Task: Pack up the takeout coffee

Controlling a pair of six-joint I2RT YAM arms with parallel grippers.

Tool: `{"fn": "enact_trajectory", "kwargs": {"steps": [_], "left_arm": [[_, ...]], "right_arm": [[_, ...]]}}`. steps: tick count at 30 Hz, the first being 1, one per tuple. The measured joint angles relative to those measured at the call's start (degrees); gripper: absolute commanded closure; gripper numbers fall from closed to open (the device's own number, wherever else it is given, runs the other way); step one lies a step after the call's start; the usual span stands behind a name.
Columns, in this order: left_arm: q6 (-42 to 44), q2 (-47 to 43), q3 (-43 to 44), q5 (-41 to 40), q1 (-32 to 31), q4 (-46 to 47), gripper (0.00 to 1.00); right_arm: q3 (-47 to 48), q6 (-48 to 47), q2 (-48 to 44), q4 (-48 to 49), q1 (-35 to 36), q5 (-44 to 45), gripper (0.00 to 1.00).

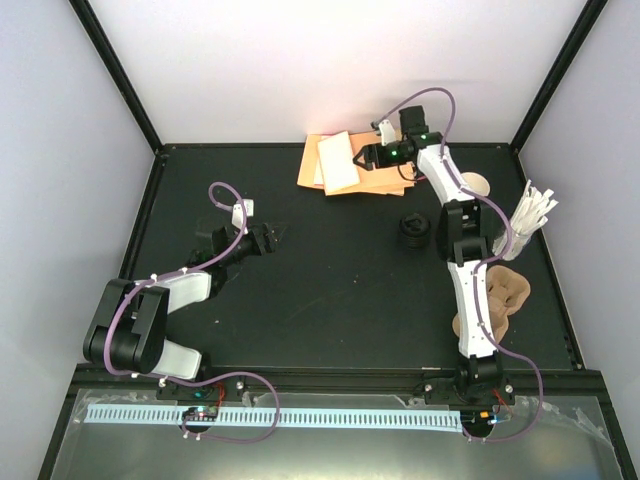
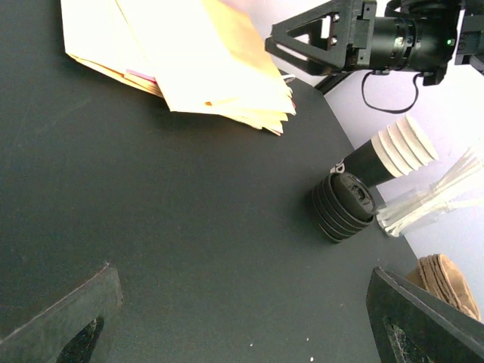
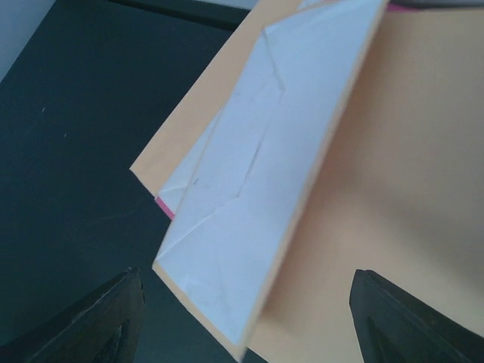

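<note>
The takeout coffee shows as several nested black cups (image 2: 393, 151) with cream rims, standing upright, cream mouth up in the top view (image 1: 476, 186) and partly behind my right arm. A stack of black lids (image 2: 344, 206) sits just in front of them (image 1: 413, 232). My left gripper (image 2: 242, 325) hovers open over bare mat (image 1: 268, 238), well left of the lids. Over the pile of orange paper bags (image 1: 372, 178), my right gripper (image 3: 249, 325) is open. A folded bag's white bottom (image 3: 257, 174) lies under it, its corner between the fingers.
White wrapped straws (image 1: 535, 210) lie at the right edge, also in the left wrist view (image 2: 431, 197). A brown pulp carrier (image 1: 505, 295) sits beside my right arm. The bag pile (image 2: 189, 53) fills the back centre. A raised black rim (image 1: 160, 200) borders the mat.
</note>
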Motion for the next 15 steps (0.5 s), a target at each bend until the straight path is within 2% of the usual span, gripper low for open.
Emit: {"fn": "enact_trajectory", "kwargs": {"steps": [10,15], "left_arm": [[0.00,-0.07,0.00,0.22,0.00,0.00,0.09],[0.02,-0.22,0.00,0.24,0.00,0.00,0.09]], "right_arm": [[-5.92,9.27,0.55,5.20,2.91,-0.76,0.24],[-11.85,14.82,0.52,10.58,2.86,-0.92,0.24]]}}
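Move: The right hand hangs open over the flat paper bags; the middle of their pale flap lies about 6 cm ahead of it, 4 cm to its left and 11 cm below. The bag handles are some 5 cm ahead and 17 cm to the right; the black lid stack stands roughly 17 cm back and 12 cm right. From the left hand the flap is about 29 cm ahead, 13 cm right and 13 cm below. No touch can be seen yet: the right hand sinks about 6 cm towards the near part of the bags' pale flap, first easing some 3 cm left as it drops, then going almost straight down, with a slight drift back. The wrist tips the fingers a good 10 degrees farther down, and they stay wide open. ##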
